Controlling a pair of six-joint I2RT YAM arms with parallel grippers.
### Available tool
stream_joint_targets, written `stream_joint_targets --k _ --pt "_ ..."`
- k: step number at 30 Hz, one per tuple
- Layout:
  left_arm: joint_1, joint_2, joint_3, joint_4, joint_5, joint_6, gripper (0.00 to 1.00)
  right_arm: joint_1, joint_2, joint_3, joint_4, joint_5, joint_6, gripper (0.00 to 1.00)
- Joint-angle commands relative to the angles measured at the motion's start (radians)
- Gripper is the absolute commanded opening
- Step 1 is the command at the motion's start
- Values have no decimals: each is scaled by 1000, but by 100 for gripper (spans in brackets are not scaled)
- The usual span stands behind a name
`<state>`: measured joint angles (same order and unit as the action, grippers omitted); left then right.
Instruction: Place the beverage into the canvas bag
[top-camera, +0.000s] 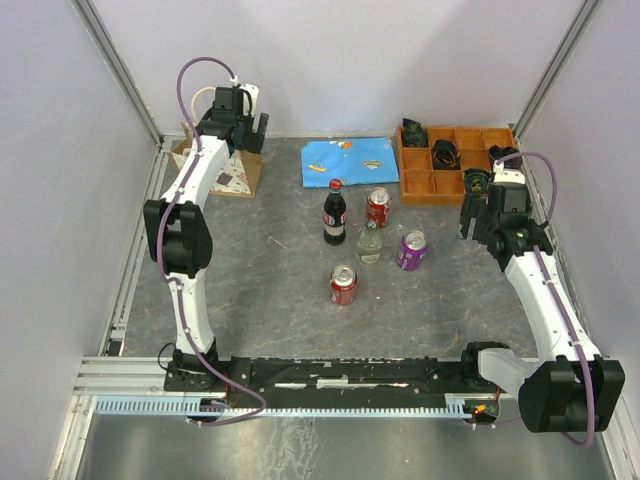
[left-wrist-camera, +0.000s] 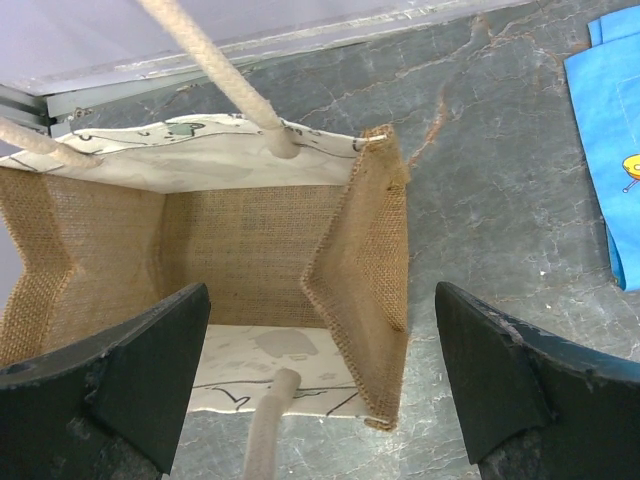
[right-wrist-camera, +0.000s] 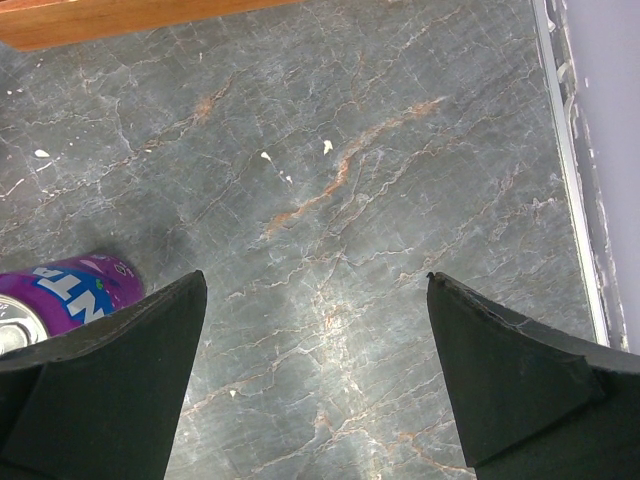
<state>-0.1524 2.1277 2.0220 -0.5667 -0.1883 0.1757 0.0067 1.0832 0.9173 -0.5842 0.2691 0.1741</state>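
The canvas bag stands at the far left of the table, partly hidden under my left arm. In the left wrist view the bag is open and empty, its cream handles looped up. My left gripper hovers above it, open and empty, with the bag's right wall between the jaws. The beverages stand mid-table: a cola bottle, a clear bottle, two red cans and a purple can. My right gripper is open and empty, just right of the purple can.
A blue cloth lies at the back centre and shows at the right edge of the left wrist view. A wooden compartment tray with dark items sits at the back right; its edge shows in the right wrist view. Walls and rails enclose the table.
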Motion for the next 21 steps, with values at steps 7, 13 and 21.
stream_joint_targets --k 7,13,21 --pt "-3 70 -42 26 73 -26 70 4 0 22 5 25 -8 99" --pt "-1 73 -57 27 120 -8 28 4 -3 27 -3 26 -11 99" --pt "-4 -101 -160 -90 312 206 3 4 0 55 -11 22 -27 99"
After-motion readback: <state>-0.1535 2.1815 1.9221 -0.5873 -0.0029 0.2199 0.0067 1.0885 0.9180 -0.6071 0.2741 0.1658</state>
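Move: The rim of the canvas bag's right wall runs about 8 cm below my open left fingers, some 1 cm back and 1 cm to the right. The bag's middle is roughly 10 cm left and 2 cm ahead. The blue cloth lies about 27 cm right and 4 cm ahead, and the cola bottle some 22 cm right and 21 cm back. From my right hand, the rim is about 58 cm left and 26 cm ahead, slightly lower. I lower my left hand about 8 cm onto the bag's right side, tipping the fingers some 10 degrees steeper, one pad inside and one outside the burlap wall. I shut them from wide open to pinch its rim, then ease 2 cm right and 1 cm back with a slight clockwise turn, keeping hold. ##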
